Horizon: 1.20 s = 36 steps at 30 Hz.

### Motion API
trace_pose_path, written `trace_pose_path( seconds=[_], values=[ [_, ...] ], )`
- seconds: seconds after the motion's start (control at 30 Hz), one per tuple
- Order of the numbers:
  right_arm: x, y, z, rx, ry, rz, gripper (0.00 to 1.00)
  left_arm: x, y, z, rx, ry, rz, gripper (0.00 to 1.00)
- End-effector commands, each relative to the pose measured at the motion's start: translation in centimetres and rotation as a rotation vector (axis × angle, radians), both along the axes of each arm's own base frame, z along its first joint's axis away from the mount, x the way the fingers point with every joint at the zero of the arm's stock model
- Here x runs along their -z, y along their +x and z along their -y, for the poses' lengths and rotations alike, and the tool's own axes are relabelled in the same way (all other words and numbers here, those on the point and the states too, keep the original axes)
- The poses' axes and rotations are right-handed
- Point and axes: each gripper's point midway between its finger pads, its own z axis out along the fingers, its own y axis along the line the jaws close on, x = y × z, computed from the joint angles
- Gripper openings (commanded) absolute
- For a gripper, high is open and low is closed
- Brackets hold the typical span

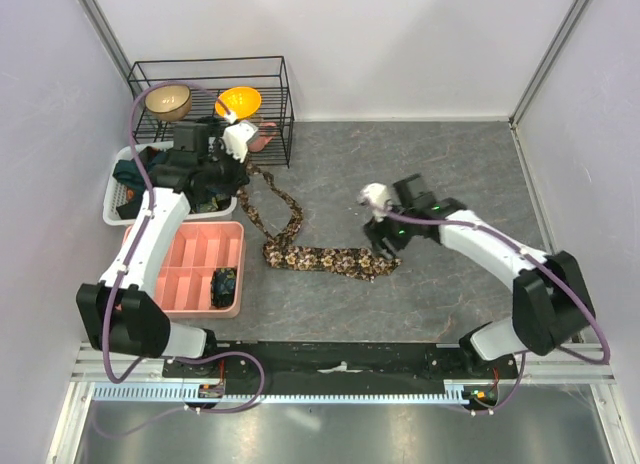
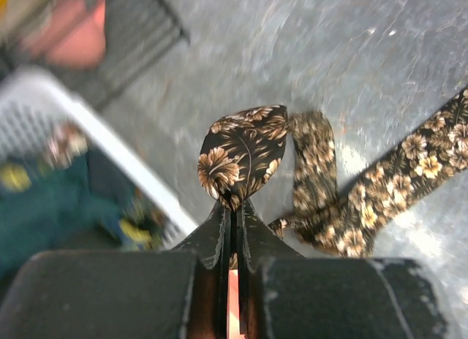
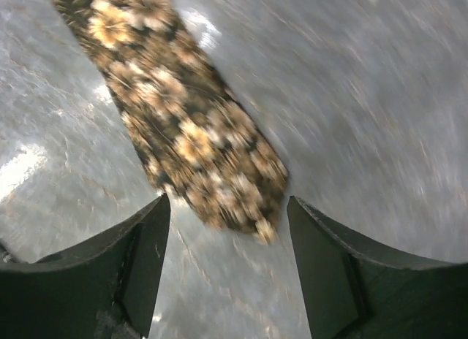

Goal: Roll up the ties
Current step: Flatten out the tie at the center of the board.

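Note:
A brown-and-tan floral tie (image 1: 300, 254) lies in a loose bend on the grey table. My left gripper (image 1: 236, 142) is shut on it between its ends; in the left wrist view a folded loop sticks out past the closed fingertips (image 2: 234, 205), and the rest of the strip trails off to the right. My right gripper (image 1: 380, 236) hovers over the wide pointed end (image 3: 208, 160), open, with that tip lying between the fingers (image 3: 150, 244) and not gripped. A dark rolled tie (image 1: 224, 284) sits in the pink tray (image 1: 190, 246).
A white mesh basket (image 1: 112, 209) at the left holds dark teal fabric (image 1: 130, 172). Behind it stands a black wire rack (image 1: 285, 94) with a tan bowl (image 1: 168, 102) and an orange bowl (image 1: 240, 102). Walls close in the left, back and right sides.

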Motion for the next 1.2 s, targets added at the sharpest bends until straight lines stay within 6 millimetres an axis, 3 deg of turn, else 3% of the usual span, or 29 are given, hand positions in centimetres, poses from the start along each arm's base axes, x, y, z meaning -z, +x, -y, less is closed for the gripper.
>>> trace_pose_path(
  seconds=[0.0,0.17,0.37,0.43,0.47,0.5,0.53,0.6,0.77,0.83,0.9,0.93,1.03,1.07,1.1,1.17],
  values=[
    [2.0,0.3,-5.4,-0.167,-0.121,0.185,0.72,1.8,-2.5,-1.8,-0.120,-0.084,-0.118,0.02],
    [5.3,-1.7,-9.3,-0.291,-0.229,0.239,0.75,2.1,-3.4,-3.3,-0.181,-0.119,-0.146,0.02],
    [9.0,-3.1,-8.7,-0.326,-0.361,0.237,0.69,2.1,-3.5,-3.4,-0.191,-0.131,-0.157,0.02],
    [10.4,-3.7,-7.4,-0.325,-0.414,0.234,0.55,2.0,-3.5,-3.4,-0.192,-0.134,-0.160,0.02],
    [10.6,-3.4,-6.6,-0.303,-0.448,0.250,0.42,2.0,-3.4,-3.3,-0.185,-0.138,-0.160,0.02],
    [11.1,-3.5,-5.5,-0.289,-0.490,0.249,0.12,1.8,-3.4,-3.1,-0.176,-0.142,-0.158,0.02],
    [10.8,-3.2,-4.3,-0.258,-0.518,0.251,0.00,1.6,-3.4,-2.9,-0.164,-0.148,-0.156,0.02],
    [10.6,-3.3,-2.1,-0.228,-0.531,0.224,0.00,1.1,-3.3,-2.5,-0.136,-0.159,-0.150,0.02],
    [5.9,-0.9,6.9,-0.015,-0.507,0.200,0.00,1.3,-3.4,-1.5,-0.068,-0.178,-0.164,0.02],
    [4.1,-0.6,10.9,0.044,-0.526,0.213,0.00,2.2,-3.6,-1.0,-0.053,-0.187,-0.211,0.03],
    [3.7,-1.0,13.2,0.064,-0.536,0.208,0.00,3.6,-4.1,0.0,-0.020,-0.191,-0.280,0.06],
    [3.2,-1.2,15.5,0.092,-0.557,0.202,0.00,3.9,-4.3,0.3,-0.012,-0.185,-0.299,0.08],
    [3.6,-2.1,19.1,0.153,-0.556,0.147,0.00,6.5,-4.6,0.9,-0.014,-0.138,-0.397,0.14],
    [3.8,-2.3,19.8,0.152,-0.557,0.136,0.00,7.0,-4.5,1.1,-0.023,-0.135,-0.417,0.19],
    [4.0,-2.4,20.4,0.160,-0.554,0.121,0.00,7.2,-4.3,1.2,-0.032,-0.127,-0.428,0.32],
    [4.3,-2.4,21.1,0.186,-0.538,0.099,0.00,8.5,-2.9,0.4,-0.120,-0.102,-0.452,0.40]
  ],
)
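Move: The right hand, open and empty, has the tie's wide end about 6 cm to its left, 3 cm back and 8 cm below; the tie's fold lies some 30 cm to its left, about level forward and back. The left hand holds the thin end up, with the wide end roughly 32 cm right, 13 cm back and 21 cm below. From the left hand, the fold is about 7 cm right and 10 cm back, and the pink tray 15 cm left and 16 cm back. The right hand sweeps left about 10 cm and sinks some 7 cm onto the tie's wide end, shuts on it a little short of the tip, then draws it fast to the right nearly 30 cm, rising about 5 cm, as the fingers swing to point straight down. Meanwhile the left hand, still gripping the thin end, eases left, back and down, pauses as the right closes, then yields rightward and sinks towards the board, tipping downward as its fingers start to open. ##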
